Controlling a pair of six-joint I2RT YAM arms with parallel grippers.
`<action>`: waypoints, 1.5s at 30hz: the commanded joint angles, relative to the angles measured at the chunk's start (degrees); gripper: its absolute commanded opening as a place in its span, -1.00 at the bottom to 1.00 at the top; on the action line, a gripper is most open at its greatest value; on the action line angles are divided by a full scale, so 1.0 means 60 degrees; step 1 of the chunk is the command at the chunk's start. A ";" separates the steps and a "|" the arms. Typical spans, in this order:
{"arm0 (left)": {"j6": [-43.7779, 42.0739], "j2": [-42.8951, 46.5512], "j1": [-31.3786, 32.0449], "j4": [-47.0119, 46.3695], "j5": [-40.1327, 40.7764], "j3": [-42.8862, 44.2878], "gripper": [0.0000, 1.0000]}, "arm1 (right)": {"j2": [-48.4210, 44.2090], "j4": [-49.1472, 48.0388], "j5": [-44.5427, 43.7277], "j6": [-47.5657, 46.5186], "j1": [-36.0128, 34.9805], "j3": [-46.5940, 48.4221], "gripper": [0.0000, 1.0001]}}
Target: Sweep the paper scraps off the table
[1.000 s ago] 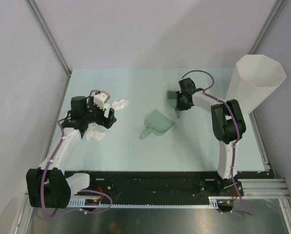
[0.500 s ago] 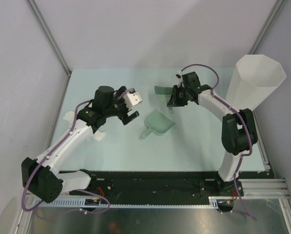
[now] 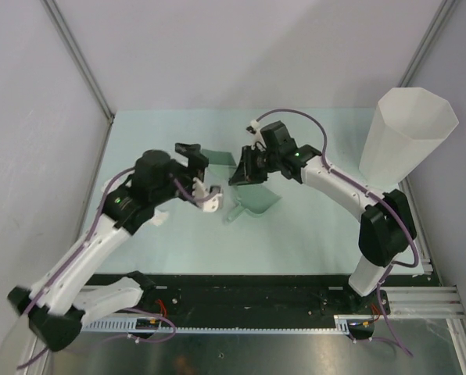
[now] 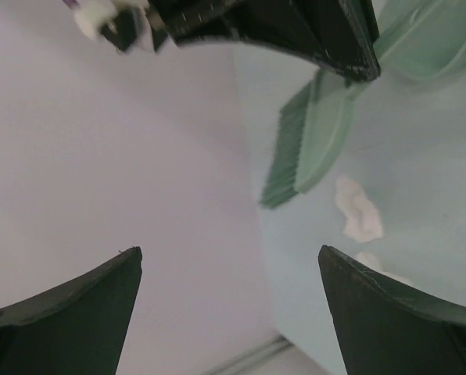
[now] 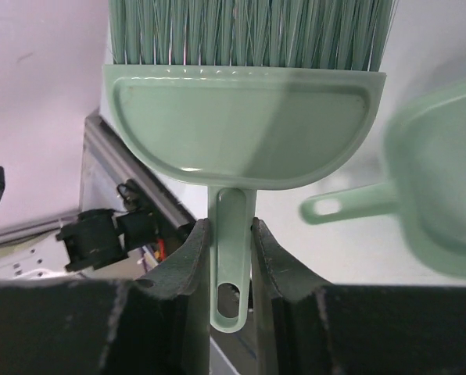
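Paper scraps point(image 3: 158, 216) lie on the table point(image 3: 311, 234) at the left, by my left arm; another bit point(image 3: 108, 187) sits at the left edge. In the left wrist view two scraps point(image 4: 358, 212) lie beyond the fingers. My left gripper point(image 3: 201, 172) point(image 4: 229, 254) is wide open and holds nothing, hovering left of centre. My right gripper point(image 3: 245, 169) point(image 5: 231, 234) is shut on the handle of a green brush point(image 3: 216, 158) point(image 5: 245, 129) point(image 4: 311, 137), bristles pointing left towards the left gripper. A green dustpan point(image 3: 253, 200) point(image 5: 444, 195) rests just below the brush.
A tall white faceted bin point(image 3: 409, 133) stands at the back right of the table. Grey walls close in the left, back and right sides. A black rail point(image 3: 249, 293) with the arm bases runs along the near edge.
My left arm has swung right, away from the scraps, to the middle, still open. My right arm has carried the brush left, over the dustpan's far side.
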State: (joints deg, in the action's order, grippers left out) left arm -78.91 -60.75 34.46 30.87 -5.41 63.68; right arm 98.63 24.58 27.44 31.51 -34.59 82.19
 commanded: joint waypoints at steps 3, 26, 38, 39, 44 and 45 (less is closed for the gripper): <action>-0.3385 0.2053 -0.0016 0.0404 -0.2699 -0.1018 0.99 | -0.0881 -0.0785 0.0348 0.0901 -0.0972 0.0085 -1.00; -0.1860 0.0266 0.0292 0.2208 -0.0534 0.0242 -0.60 | -0.1833 -0.0961 0.1081 0.0784 -0.1677 0.0085 -1.00; 0.4325 -0.1209 0.0351 0.3097 -0.1014 0.2860 -1.00 | -0.3497 -0.0391 0.0472 -0.1015 -0.0332 0.0085 0.99; 0.4682 -0.1271 0.0307 0.3914 -0.1380 0.3037 -0.99 | -0.3823 -0.0231 0.0147 -0.1424 -0.0140 0.0071 0.99; 0.7052 -0.1052 0.0278 0.4683 -0.4042 0.2571 -1.00 | -0.5582 -0.0974 0.0474 -0.3357 0.0724 -0.0865 0.99; 0.7305 -0.1052 0.0263 0.4814 -0.4441 0.2512 -1.00 | -0.5874 -0.1179 0.0944 -0.3492 0.0958 -0.1012 0.99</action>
State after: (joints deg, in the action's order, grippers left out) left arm -51.88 -68.66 36.12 52.90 -17.54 79.29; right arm 70.76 21.93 28.32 20.75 -31.20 79.35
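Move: The brush, its neck pinched in the right fingers, hangs about 11 cm below the open left hand, some 5 cm to its right and 3 cm farther out. The dustpan lies on the table, about 29 cm below the left hand, 7 cm out and 11 cm right; one paper scrap is roughly 16 cm out and 5 cm left. From the right hand, the left gripper is about 7 cm left, 9 cm up and 1 cm back. Back and upward, the right hand carries the brush about 8 cm higher and to the left, up to the left gripper, which draws back some 6 cm, dips and closes on the brush near its neck. The right fingers then open and pull away to the right and up; the left keeps its grip and tips downward about 30 degrees. ##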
